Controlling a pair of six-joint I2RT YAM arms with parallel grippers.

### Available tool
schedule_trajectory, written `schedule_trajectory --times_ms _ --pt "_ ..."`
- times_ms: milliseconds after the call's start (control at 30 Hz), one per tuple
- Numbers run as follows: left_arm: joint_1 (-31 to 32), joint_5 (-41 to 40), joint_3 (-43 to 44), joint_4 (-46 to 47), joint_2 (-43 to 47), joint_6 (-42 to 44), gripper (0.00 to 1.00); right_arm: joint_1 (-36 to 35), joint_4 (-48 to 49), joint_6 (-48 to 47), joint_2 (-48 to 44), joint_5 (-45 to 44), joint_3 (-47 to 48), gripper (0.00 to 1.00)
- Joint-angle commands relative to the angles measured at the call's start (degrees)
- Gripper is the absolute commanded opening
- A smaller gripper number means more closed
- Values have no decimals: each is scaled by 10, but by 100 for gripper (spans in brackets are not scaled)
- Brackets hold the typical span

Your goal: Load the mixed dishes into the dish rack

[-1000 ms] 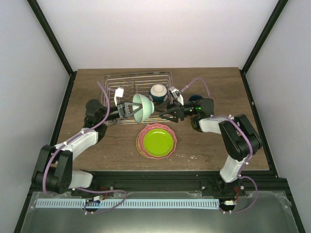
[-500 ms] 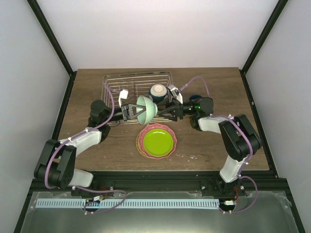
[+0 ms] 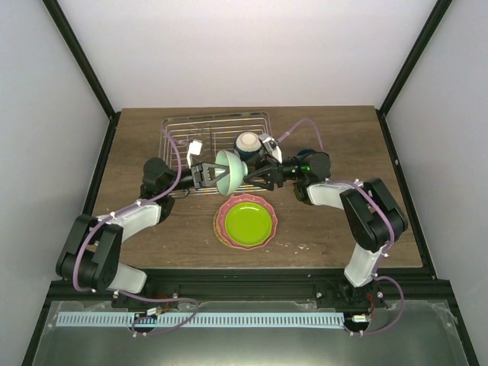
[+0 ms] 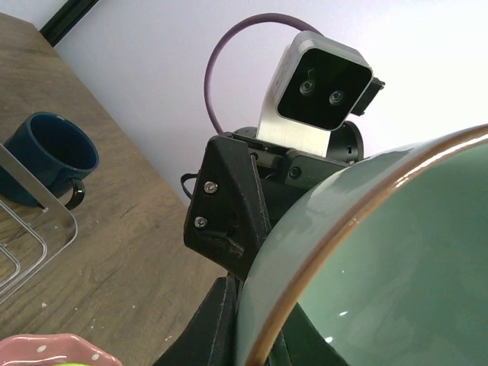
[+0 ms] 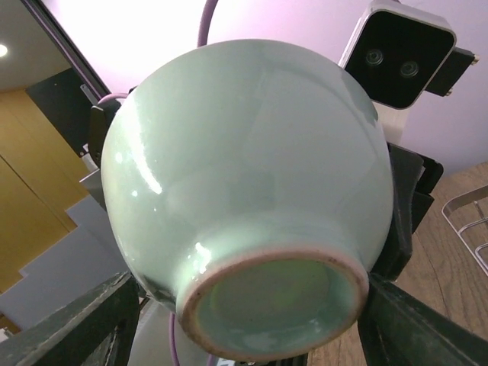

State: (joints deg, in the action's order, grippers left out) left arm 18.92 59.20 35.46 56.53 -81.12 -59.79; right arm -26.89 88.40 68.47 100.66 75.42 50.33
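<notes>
The pale mint bowl [image 3: 229,171] hangs on its side above the front edge of the dish rack [image 3: 183,133]. My left gripper [image 3: 216,174] is shut on the bowl's brown rim [image 4: 320,252]. My right gripper [image 3: 255,177] is closing, with one finger on each side of the bowl's foot [image 5: 274,305]. The cream bowl [image 3: 248,142] lies inside the rack. In front of the rack, the lime-green plate [image 3: 248,221] rests on the pink scalloped plate [image 3: 221,225]. The dark blue mug [image 4: 46,156] stands on the table right of the rack, half hidden by my right arm.
A wire corner of the rack [image 4: 30,229] shows beside the mug, and its edge [image 5: 465,221] appears at the right of the right wrist view. Both forearms cross the table in front of the rack. The brown table [image 3: 343,130] ends at black frame posts.
My left arm has carried the mint bowl slightly right and turned its foot toward the right gripper. The right gripper has moved left until its fingers flank the bowl's foot.
</notes>
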Motion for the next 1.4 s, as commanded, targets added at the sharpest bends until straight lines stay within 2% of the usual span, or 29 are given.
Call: schedule_trajectory --times_ms 0,167,300,500,700,967,1200,1367 --pt "3 0 -1 114 -21 -41 0 -8 187 1 7 -4 24 77" --pt "3 5 2 157 -46 -71 0 -9 187 1 7 -2 24 75" --pt "3 2 6 130 -40 -55 0 -9 187 0 11 -2 26 72" --pt "3 -6 9 60 -16 -6 0 -9 187 -1 13 0 31 60" --pt "3 -9 8 63 -25 -5 0 -11 187 -3 13 -1 35 49" --pt "3 -12 6 62 -39 3 0 -11 187 -3 19 -6 40 47" --pt "3 -21 7 12 -30 41 0 -11 188 -4 28 -12 43 47" --pt "3 -33 7 -33 -19 74 10 -8 187 -4 43 -23 52 47"
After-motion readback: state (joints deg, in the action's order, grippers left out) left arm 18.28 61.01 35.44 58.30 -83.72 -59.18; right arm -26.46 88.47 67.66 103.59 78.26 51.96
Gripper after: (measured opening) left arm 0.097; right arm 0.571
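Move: The mint-green bowl is on its side in the air, rim pinched by the left hand; its middle lies some 3 cm to the right of the left hand and about 4 cm above. From the right hand, whose open fingers straddle its foot, the middle is about 3 cm to the left, 1 cm ahead and 1 cm up. From this hand, the white-and-blue bowl stands about 9 cm ahead, 1 cm right and 15 cm down; the pink-rimmed plate stack 9 cm back, straight below by 23 cm. The right hand stays almost in place, its fingers pointing left, and closes them from wide to a bit over half open until they pinch the mint-green bowl's foot from both sides, while the left hand keeps its shut pinch on the rim, rocking only a few degrees and turning back. With the bowl now held between them, both hands hold still for a moment and then start to sink together by about 1 cm, slowly, towards the rack, neither one letting go. ##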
